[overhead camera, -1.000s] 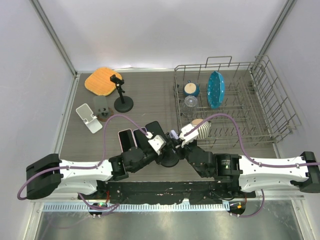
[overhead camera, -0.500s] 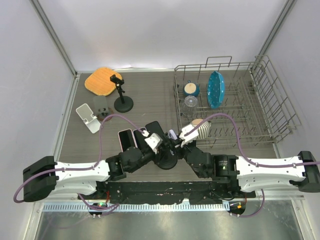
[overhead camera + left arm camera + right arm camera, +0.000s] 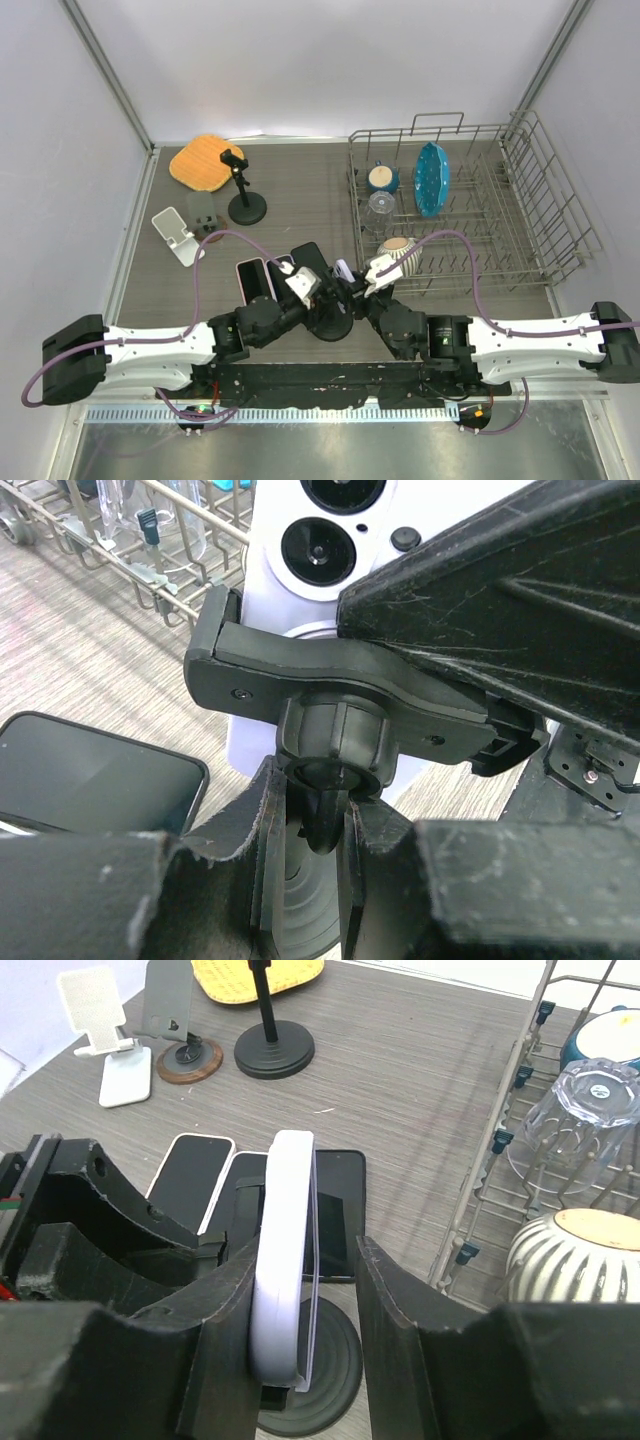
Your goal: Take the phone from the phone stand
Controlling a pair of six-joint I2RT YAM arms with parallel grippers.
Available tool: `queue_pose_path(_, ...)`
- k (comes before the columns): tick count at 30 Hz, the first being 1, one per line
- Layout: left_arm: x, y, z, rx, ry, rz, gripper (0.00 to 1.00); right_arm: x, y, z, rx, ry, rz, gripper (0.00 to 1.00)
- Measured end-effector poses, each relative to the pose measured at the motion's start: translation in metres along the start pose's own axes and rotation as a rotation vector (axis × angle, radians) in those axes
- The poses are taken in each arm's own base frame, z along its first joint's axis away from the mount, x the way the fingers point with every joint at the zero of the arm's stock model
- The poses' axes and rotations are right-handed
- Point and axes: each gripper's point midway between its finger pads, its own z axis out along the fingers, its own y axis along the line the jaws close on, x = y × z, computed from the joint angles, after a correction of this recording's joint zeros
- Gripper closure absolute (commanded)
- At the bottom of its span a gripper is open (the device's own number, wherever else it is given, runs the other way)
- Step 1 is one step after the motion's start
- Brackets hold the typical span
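A white phone (image 3: pixel 285 1260) stands edge-on in the clamp of a black phone stand (image 3: pixel 330 675), above the stand's round base (image 3: pixel 325 1380). My right gripper (image 3: pixel 307 1260) straddles the phone and is open: the left finger lies against the white case, and a gap shows between the screen and the right finger (image 3: pixel 400 1310). My left gripper (image 3: pixel 312 805) is shut on the stand's thin stem just under the ball joint. The phone's back with its camera lenses (image 3: pixel 320 540) fills the top of the left wrist view. From above, both grippers meet at the stand (image 3: pixel 330 322).
Three other phones lie flat by the stand, two white-edged (image 3: pixel 253 278) and one black (image 3: pixel 308 260). Further back stand a white stand (image 3: pixel 178 236), a wood-based stand (image 3: pixel 205 225), a black pole stand (image 3: pixel 245 205) and an orange cloth (image 3: pixel 205 162). A dish rack (image 3: pixel 540 200) with crockery fills the right.
My right gripper's jaws have parted from the phone, leaving a gap on the screen side. My left gripper keeps its hold on the stem, and both arms have edged slightly left.
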Motion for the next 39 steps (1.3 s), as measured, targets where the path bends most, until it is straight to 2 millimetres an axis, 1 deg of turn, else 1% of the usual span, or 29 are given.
queue_pose_path(2, 0.000, 0.000, 0.000, -0.003, -0.001, -0.005, 1.00, 0.000, -0.001, 0.001, 0.003, -0.011, 0.001, 0.53)
queue_pose_path(6, 0.000, -0.006, -0.001, 0.014, -0.001, -0.021, 1.00, -0.001, -0.005, 0.003, 0.021, -0.029, -0.011, 0.51)
queue_pose_path(15, -0.001, -0.006, -0.001, 0.002, -0.007, -0.045, 1.00, -0.003, -0.006, 0.006, 0.029, -0.044, -0.015, 0.52)
queue_pose_path(17, -0.001, -0.006, -0.001, 0.001, -0.007, -0.044, 1.00, -0.002, -0.006, 0.005, 0.030, -0.041, -0.007, 0.51)
queue_pose_path(19, -0.001, -0.005, -0.002, -0.005, -0.006, -0.043, 1.00, 0.000, -0.007, 0.004, 0.030, -0.032, 0.007, 0.46)
queue_pose_path(21, -0.002, -0.003, -0.005, -0.012, -0.002, -0.041, 1.00, 0.001, -0.009, 0.001, 0.026, -0.020, 0.021, 0.42)
queue_pose_path(22, -0.002, -0.002, -0.007, -0.017, 0.000, -0.040, 1.00, 0.001, -0.011, -0.001, 0.025, -0.013, 0.027, 0.38)
queue_pose_path(25, -0.003, 0.000, -0.013, -0.023, 0.006, -0.045, 1.00, -0.001, -0.017, -0.009, 0.015, 0.011, 0.039, 0.29)
queue_pose_path(28, -0.008, 0.001, -0.017, -0.026, -0.001, -0.065, 1.00, -0.005, -0.021, -0.017, -0.005, 0.034, 0.046, 0.26)
queue_pose_path(31, -0.009, 0.002, -0.021, -0.031, 0.003, -0.080, 1.00, -0.013, -0.023, -0.025, -0.030, 0.048, 0.055, 0.24)
queue_pose_path(35, -0.007, 0.003, -0.025, -0.046, 0.053, -0.088, 1.00, -0.028, -0.028, -0.035, -0.050, 0.045, 0.093, 0.23)
queue_pose_path(37, -0.012, 0.002, -0.026, -0.055, 0.078, -0.095, 1.00, -0.031, -0.034, -0.039, -0.052, 0.040, 0.111, 0.24)
queue_pose_path(39, -0.023, 0.000, -0.027, -0.064, 0.087, -0.110, 1.00, -0.033, -0.039, -0.044, -0.051, 0.037, 0.124, 0.23)
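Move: The clamped phone's middle is about 1 cm ahead, 1 cm left and 1 cm below the right hand point, between its part-open fingers. From that hand the black phone lies some 13 cm ahead, 5 cm left and 20 cm down; the striped mug is about 12 cm ahead, 13 cm right and 14 cm down. From the left hand, on the stand's neck, the clamped phone is about 2 cm ahead, 3 cm right and 4 cm up. The right hand opens further and withdraws right about 5 cm, rising; the left still grips the stand's neck. ##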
